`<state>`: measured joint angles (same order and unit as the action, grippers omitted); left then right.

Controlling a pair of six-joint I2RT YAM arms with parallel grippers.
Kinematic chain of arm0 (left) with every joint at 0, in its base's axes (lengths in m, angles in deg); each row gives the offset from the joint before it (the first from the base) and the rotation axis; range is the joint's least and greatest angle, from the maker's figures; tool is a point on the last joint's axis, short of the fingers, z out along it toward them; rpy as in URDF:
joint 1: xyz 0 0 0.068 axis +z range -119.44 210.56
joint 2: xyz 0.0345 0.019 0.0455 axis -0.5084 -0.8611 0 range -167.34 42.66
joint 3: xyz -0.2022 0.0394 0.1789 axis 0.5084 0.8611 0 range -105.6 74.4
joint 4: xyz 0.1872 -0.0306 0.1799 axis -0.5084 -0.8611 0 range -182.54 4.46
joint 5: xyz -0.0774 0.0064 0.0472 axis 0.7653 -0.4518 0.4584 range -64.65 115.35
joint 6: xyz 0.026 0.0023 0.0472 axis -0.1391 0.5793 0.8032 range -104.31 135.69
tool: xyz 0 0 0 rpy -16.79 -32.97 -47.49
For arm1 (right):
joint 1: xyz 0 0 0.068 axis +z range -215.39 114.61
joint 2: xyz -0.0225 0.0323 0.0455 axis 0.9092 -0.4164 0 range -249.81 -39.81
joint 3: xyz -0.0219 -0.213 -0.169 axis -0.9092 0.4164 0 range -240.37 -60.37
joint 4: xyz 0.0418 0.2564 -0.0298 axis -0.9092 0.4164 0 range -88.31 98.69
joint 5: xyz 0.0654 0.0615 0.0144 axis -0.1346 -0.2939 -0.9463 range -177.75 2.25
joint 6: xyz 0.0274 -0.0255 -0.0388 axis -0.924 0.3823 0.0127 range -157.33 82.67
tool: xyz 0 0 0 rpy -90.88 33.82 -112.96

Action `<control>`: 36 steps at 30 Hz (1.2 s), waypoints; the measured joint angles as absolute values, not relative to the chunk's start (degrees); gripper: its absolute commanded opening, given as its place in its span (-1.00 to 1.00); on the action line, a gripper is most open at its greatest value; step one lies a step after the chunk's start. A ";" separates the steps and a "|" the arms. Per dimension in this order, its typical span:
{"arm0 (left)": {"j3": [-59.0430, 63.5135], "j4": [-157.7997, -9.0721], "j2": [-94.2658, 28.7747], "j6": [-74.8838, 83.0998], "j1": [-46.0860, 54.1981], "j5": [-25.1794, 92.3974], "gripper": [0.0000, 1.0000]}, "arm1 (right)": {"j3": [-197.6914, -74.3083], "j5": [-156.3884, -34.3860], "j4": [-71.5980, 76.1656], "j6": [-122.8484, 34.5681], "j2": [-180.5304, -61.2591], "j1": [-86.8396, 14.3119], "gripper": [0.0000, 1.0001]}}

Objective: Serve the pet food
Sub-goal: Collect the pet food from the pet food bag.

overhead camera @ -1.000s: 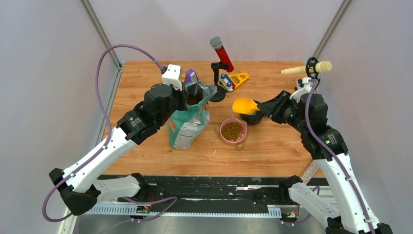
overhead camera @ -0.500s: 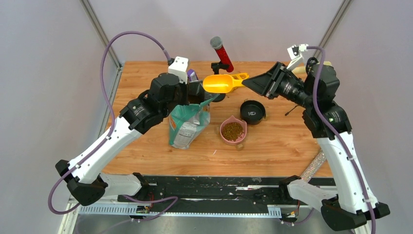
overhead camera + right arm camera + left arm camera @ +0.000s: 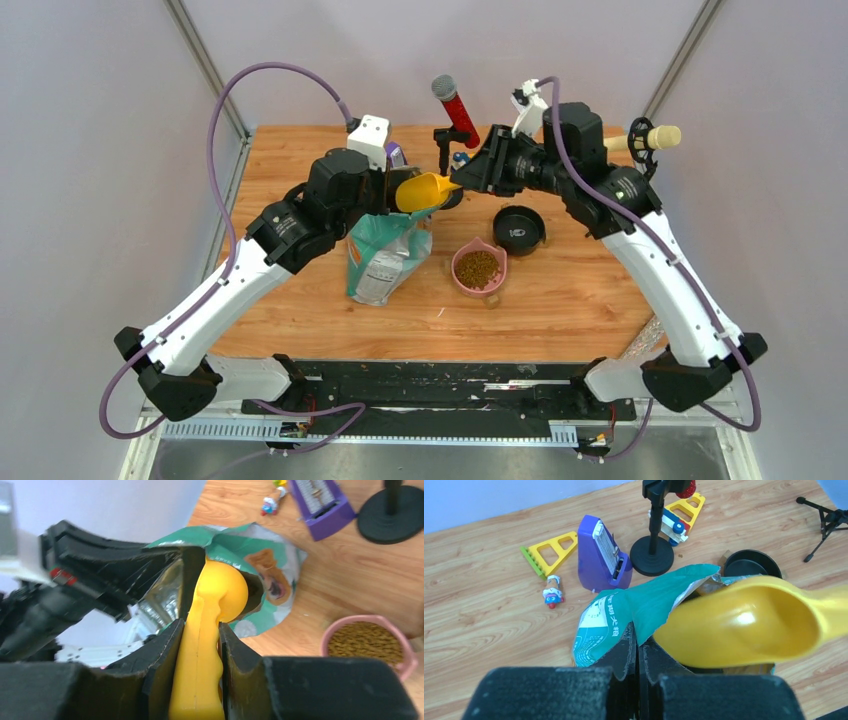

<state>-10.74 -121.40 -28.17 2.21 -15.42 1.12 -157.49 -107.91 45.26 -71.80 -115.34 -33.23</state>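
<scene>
The teal-green bag [image 3: 383, 255] stands upright at centre left. My left gripper [image 3: 392, 192] is shut on the bag's top edge [image 3: 644, 611] and holds its mouth open. My right gripper [image 3: 468, 180] is shut on the handle of the yellow scoop [image 3: 422, 192], whose bowl points down into the bag's mouth [image 3: 220, 587]. The scoop's bowl [image 3: 744, 622] looks empty in the left wrist view. Brown kibble [image 3: 479, 268] fills the pink bowl [image 3: 459, 278] right of the bag; it also shows in the right wrist view [image 3: 366, 642]. Kibble inside the bag is hidden.
An empty black bowl [image 3: 519, 229] sits right of the pink bowl. A red microphone on a black stand [image 3: 452, 110], a purple metronome [image 3: 605, 555], yellow triangle toys [image 3: 549, 554] and a small figure [image 3: 552, 593] lie at the back. A cream microphone [image 3: 640, 140] stands far right.
My right arm swung the yellow scoop from over the black bowl up and left, then tipped its bowl down into the bag's mouth. My left gripper kept hold of the bag.
</scene>
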 measured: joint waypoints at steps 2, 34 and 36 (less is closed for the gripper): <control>-10.63 -121.20 -28.17 2.30 -15.42 1.73 -1.00 | -162.65 -103.56 49.50 -69.53 -118.84 -31.46 -1.00; -5.76 -113.11 -28.41 -0.08 -16.03 11.15 -1.00 | -143.35 -100.02 34.09 -74.17 -123.08 -26.85 -1.00; -5.76 -113.11 -28.58 -0.17 -16.25 11.50 -1.00 | -138.47 -103.49 28.50 -78.34 -120.46 -28.29 -1.00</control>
<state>-5.76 -113.11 -28.58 -0.17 -16.25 11.50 -138.47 -103.49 28.50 -78.34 -120.46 -28.29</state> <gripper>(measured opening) 0.007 0.285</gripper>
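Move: The open mouth of the pet food bag lies about 8 cm left of the right hand, level with it fore-and-aft and 8 cm below, the held yellow scoop already reaching it. From that hand, the pink bowl stands some 5 cm back and 6 cm right, 35 cm down; the black bowl about 2 cm ahead and 14 cm right. From the left hand, still pinching the rim, the mouth is 4 cm right, 2 cm back, 3 cm down. The right hand plunges the scoop some 12 cm down and left into the bag; left draws rim 5 cm right. ##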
